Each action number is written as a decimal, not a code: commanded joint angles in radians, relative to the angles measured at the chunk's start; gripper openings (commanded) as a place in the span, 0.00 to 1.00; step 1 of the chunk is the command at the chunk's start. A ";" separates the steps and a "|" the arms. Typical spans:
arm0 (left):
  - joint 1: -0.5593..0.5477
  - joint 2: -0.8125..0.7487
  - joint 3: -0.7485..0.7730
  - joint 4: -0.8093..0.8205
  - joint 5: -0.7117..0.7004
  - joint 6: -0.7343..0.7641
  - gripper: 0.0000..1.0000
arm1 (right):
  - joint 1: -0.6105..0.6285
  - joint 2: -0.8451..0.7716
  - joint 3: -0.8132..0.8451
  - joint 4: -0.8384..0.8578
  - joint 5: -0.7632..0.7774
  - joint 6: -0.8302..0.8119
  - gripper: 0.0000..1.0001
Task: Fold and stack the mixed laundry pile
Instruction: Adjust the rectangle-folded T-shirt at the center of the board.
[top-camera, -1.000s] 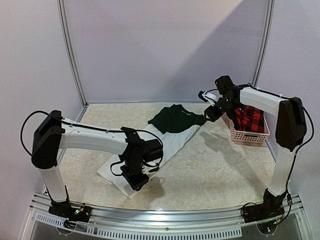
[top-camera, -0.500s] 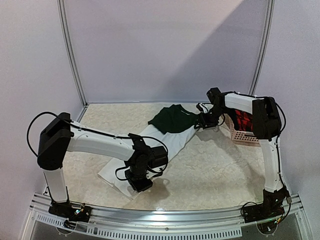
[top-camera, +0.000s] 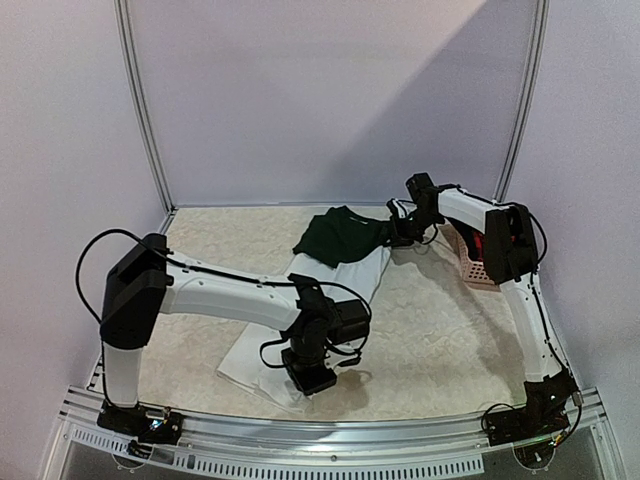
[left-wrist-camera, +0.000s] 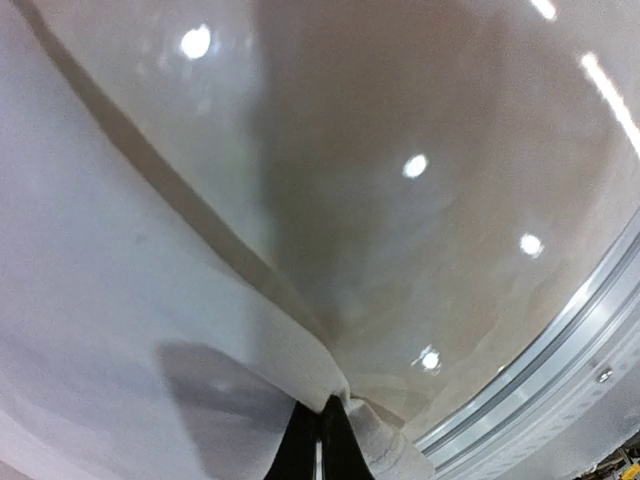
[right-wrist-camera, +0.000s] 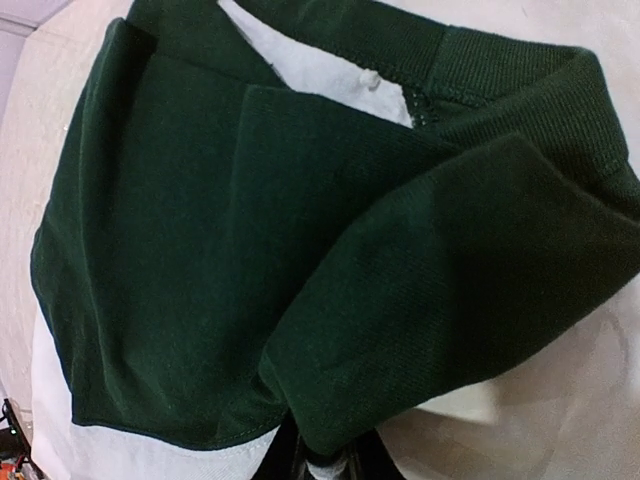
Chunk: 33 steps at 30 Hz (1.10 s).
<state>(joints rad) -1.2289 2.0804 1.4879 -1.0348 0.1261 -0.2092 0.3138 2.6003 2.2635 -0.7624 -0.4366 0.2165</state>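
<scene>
A long white cloth (top-camera: 345, 285) lies slantwise across the table, with a dark green piece (top-camera: 335, 238) folded over its far end. My left gripper (top-camera: 312, 378) is down at the cloth's near corner. In the left wrist view it (left-wrist-camera: 321, 440) is shut, pinching the white cloth's (left-wrist-camera: 150, 300) edge between its black fingertips. My right gripper (top-camera: 393, 232) is at the right edge of the green piece. The right wrist view shows it (right-wrist-camera: 325, 462) shut on a fold of the dark green fabric (right-wrist-camera: 250, 220), with white cloth (right-wrist-camera: 150, 450) just beneath.
A pink perforated basket (top-camera: 478, 268) stands at the right, half hidden behind my right arm, with red fabric (top-camera: 477, 245) inside. A metal rail (left-wrist-camera: 560, 360) runs along the table's near edge, close to my left gripper. Walls enclose the back and sides.
My right arm swung from the basket down and left to the green piece and shut on it. My left gripper shut on the cloth's near corner and shifted it right.
</scene>
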 joint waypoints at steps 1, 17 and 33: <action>-0.026 0.093 0.144 -0.025 0.088 0.050 0.00 | -0.002 0.085 0.087 0.053 -0.060 -0.017 0.11; -0.053 0.392 0.646 -0.066 0.233 0.093 0.19 | 0.022 0.203 0.233 0.358 -0.266 0.090 0.26; 0.051 -0.237 0.061 0.233 -0.115 -0.019 0.50 | -0.156 -0.591 -0.567 0.213 -0.208 -0.164 0.64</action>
<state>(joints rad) -1.2476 1.9835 1.7866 -0.9508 0.1730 -0.1505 0.1619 2.2967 1.8912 -0.5201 -0.6254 0.2047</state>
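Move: My left hand is shut on the near right hem corner of the diagonal folded T-shirt; the bare spot for that corner lies about 14 cm to its right, level ahead. The hem's other corner is roughly 20 cm left and 6 cm ahead, the green collar end 45 cm ahead and 7 cm right. My right hand pinches that green end's right edge; its spot is some 5 cm ahead and 6 cm left, with the basket 26 cm right and 5 cm back. Keeping the hem corner pinched, I drag it about 14 cm right along the board with my left hand, rolling it some 15 degrees, while my right hand draws the green edge about 5 cm forward and 6 cm left. Then both sets of fingers open and let go: my left hand rises about 12 cm and drifts back left, my right swings some 12 cm right, up and back, away from the shirt. ##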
